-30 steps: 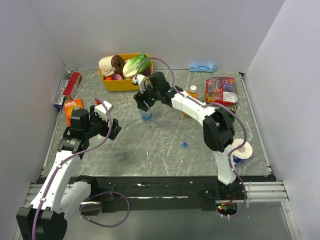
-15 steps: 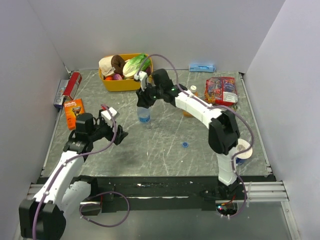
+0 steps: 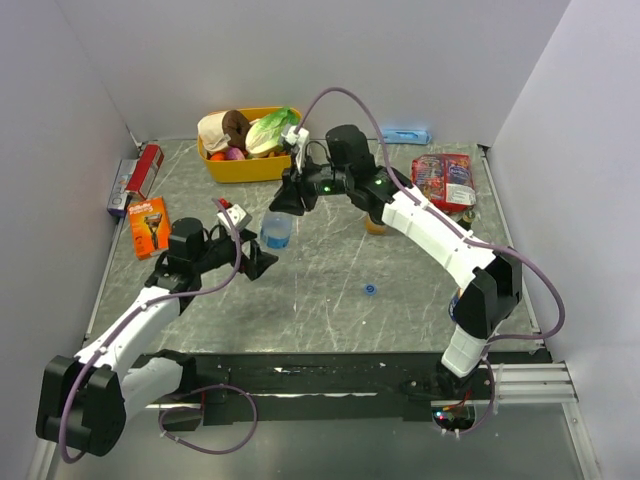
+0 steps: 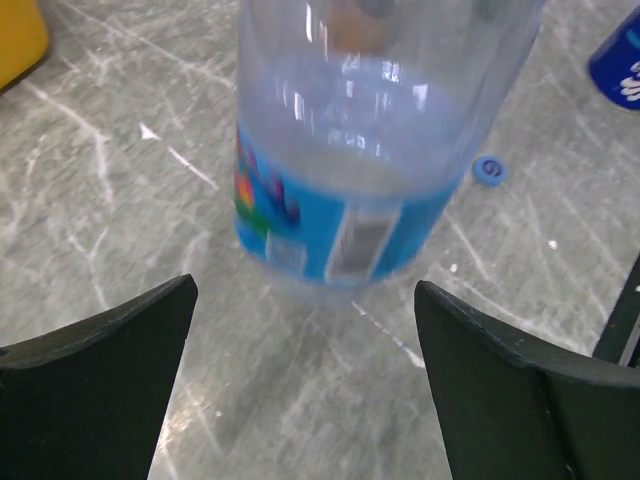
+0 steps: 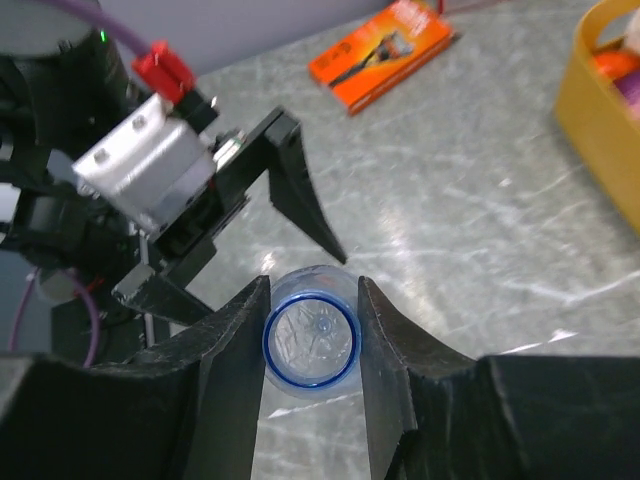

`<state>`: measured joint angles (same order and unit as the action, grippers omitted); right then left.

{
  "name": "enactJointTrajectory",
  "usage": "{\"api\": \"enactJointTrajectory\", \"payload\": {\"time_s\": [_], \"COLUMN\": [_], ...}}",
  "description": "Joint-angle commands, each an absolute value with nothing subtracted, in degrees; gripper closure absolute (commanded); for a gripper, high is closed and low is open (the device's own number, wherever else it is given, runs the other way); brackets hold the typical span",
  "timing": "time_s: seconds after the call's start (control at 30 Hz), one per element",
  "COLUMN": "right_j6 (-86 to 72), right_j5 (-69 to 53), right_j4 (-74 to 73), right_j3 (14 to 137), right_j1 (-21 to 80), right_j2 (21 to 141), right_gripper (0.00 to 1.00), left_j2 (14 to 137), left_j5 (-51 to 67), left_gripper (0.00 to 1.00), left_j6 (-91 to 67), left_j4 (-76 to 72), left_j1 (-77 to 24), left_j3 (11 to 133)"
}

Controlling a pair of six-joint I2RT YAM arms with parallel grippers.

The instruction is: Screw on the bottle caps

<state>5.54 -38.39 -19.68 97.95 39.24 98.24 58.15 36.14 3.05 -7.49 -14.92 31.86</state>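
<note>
The clear water bottle (image 3: 277,230) with a blue label is held uncapped in the air left of centre, leaning a little. My right gripper (image 3: 288,200) is shut on its neck from above; the right wrist view shows the blue-ringed mouth (image 5: 310,340) squeezed between the fingers (image 5: 235,345). My left gripper (image 3: 255,262) is open just in front of the bottle. In the left wrist view the bottle (image 4: 340,190) hangs beyond the spread fingertips of the left gripper (image 4: 305,288), not touched. A small blue cap (image 3: 370,290) lies flat on the table, also visible behind the bottle (image 4: 488,170). The orange bottle (image 3: 376,222) is mostly hidden under the right arm.
A yellow basket (image 3: 212,166) of food stands at the back left. An orange razor box (image 3: 150,225) and a red box (image 3: 147,166) lie along the left wall. Snack bags (image 3: 442,180) lie at the back right. A blue-and-white can (image 4: 620,60) stands on the right.
My right gripper has shut on the water bottle's neck and lifted it off the table. The left arm has swung right, bringing its open gripper up to the bottle.
</note>
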Motion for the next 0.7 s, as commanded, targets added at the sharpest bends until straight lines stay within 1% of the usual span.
{"api": "enactJointTrajectory", "payload": {"time_s": [0.0,0.17,0.37,0.6,0.67], "right_j6": [4.0,2.3,0.1,-1.6,-1.8], "right_j5": [-40.7,-42.2,-45.2,-44.5,-44.1], "right_j4": [-19.5,-18.5,-14.2,-13.4,-13.4], "right_j3": [96.8,94.1,91.6,92.3,92.5], "right_j1": [40.0,40.4,40.4,40.3,40.3], "right_j2": [97.3,95.5,93.8,94.3,94.4], "right_gripper": [1.00,1.00,1.00,1.00,1.00], "left_j2": [59.2,60.8,63.2,64.9,65.3], "left_j5": [37.8,38.0,43.4,46.8,47.0], "left_gripper": [0.04,0.04,0.04,0.01,0.03], "left_j6": [-4.0,-6.5,-7.5,-7.1,-6.3], "left_j4": [-14.0,-16.0,-17.4,-17.6,-17.4], "left_j1": [-16.6,-16.6,-17.0,-19.3,-19.5], "left_j3": [34.0,35.2,36.8,38.1,38.1]}}
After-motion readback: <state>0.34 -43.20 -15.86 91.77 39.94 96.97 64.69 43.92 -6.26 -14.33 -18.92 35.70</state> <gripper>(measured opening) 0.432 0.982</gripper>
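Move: The water bottle hangs by its neck from the right fingers, its middle some 9 cm below the right hand and about 3 cm left. From the open left hand that bottle's middle is about 6 cm to the right, 4 cm ahead and 5 cm higher. The loose blue cap lies on the table roughly 21 cm right of the right hand, 4 cm back and 35 cm below; the juice bottle stands about 23 cm right, 13 cm ahead and 26 cm below that same hand. Still pinching the neck of the water bottle, the right hand brings it back about 2.5 cm and down 2 cm, the lowering mostly at the start. The left hand, jaws staying wide open, goes right some 4.5 cm and rises about 2 cm towards the end, turning about 10 degrees clockwise to bring its fingers around the bottle's body; contact there can't be seen. ##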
